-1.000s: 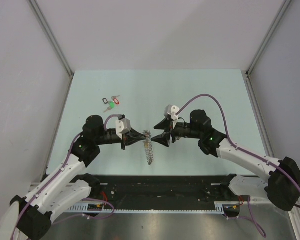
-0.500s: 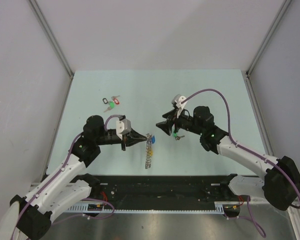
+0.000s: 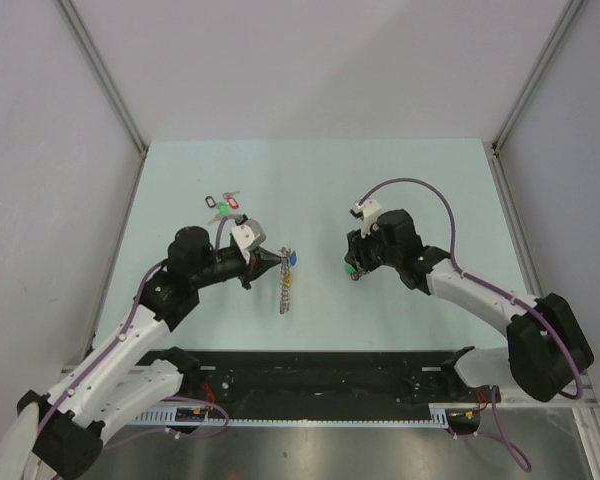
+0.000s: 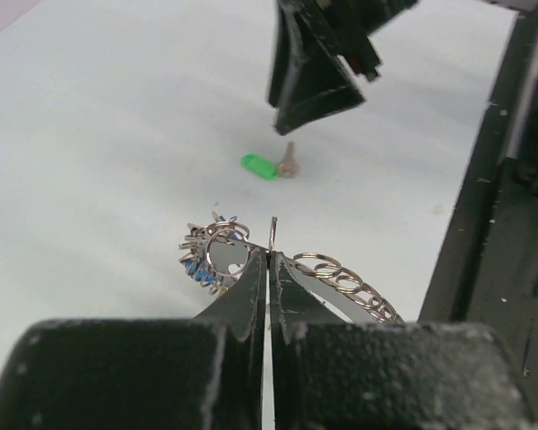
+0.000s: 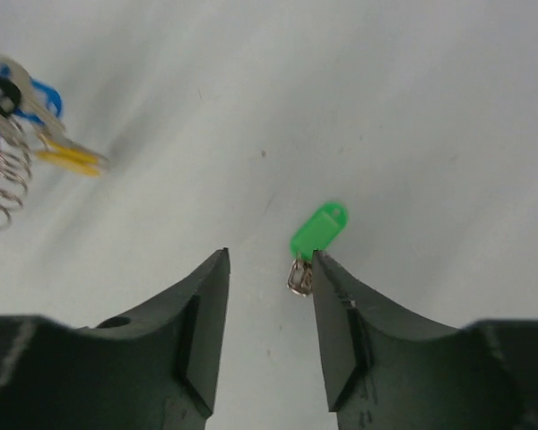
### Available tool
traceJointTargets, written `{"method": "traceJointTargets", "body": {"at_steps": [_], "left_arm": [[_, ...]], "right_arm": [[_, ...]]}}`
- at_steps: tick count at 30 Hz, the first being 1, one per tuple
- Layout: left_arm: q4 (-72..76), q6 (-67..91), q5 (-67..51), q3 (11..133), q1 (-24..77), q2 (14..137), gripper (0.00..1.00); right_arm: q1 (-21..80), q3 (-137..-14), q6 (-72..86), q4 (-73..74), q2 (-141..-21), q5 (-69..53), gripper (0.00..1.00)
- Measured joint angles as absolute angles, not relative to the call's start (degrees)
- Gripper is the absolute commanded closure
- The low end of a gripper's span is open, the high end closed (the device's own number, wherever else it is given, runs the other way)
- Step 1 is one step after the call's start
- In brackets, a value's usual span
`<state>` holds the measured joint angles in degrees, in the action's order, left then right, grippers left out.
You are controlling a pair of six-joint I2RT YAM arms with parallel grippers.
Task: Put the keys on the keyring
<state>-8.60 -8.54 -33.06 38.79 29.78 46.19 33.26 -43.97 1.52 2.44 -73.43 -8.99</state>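
My left gripper is shut on the keyring, a grey wire coil that hangs below its tips. The blue-tagged key sits on the keyring at the gripped end. The green-tagged key lies flat on the table. My right gripper hovers over it, open, and its right finger stands just beside the key's silver head. The green tag lies just beyond the fingertips. Nothing is between the jaws.
A bunch of keys with black, red and green tags lies at the back left of the pale green table. A black rail runs along the near edge. Grey walls stand on both sides.
My right gripper has pulled away from the keyring, swung right and tipped down over the green-tagged key, its jaws narrowing. My left gripper shifted the keyring slightly back.
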Motion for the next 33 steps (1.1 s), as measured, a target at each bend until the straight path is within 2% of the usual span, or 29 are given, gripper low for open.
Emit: {"method": "traceJointTargets", "body": {"at_steps": [11, 33], "left_arm": [[-12.1, -7.6, -25.1, 39.2, 29.8, 46.5, 0.99], [-12.8, -7.5, -24.2, 39.2, 29.8, 46.5, 1.0]], "right_arm": [[33.6, -42.0, 4.5, 3.9, -82.5, -6.3, 0.71], [33.6, -42.0, 5.5, -2.0, -90.1, -6.0, 0.78]]}}
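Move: The green-tagged key lies on the table almost straight below the right gripper, roughly 12 cm down and about 1 cm ahead. The keyring, with its blue and yellow tags, hangs in the left gripper's shut fingers. Its middle is about 15 cm to the right gripper's left, some 12 cm back and 4 cm higher. From the left gripper, the green-tagged key is about 15 cm right, 8 cm ahead and 21 cm down. Drop the right gripper about 10 cm almost straight down onto the green-tagged key, fast at first and then easing, tipping the fingers some 15 degrees steeper while narrowing them to about half their gap around the key's head, not yet shut. Meanwhile keep the keyring pinched in the left gripper and draw it 2 to 3 cm left, forward and down, turning slightly counter-clockwise, then hold still. ##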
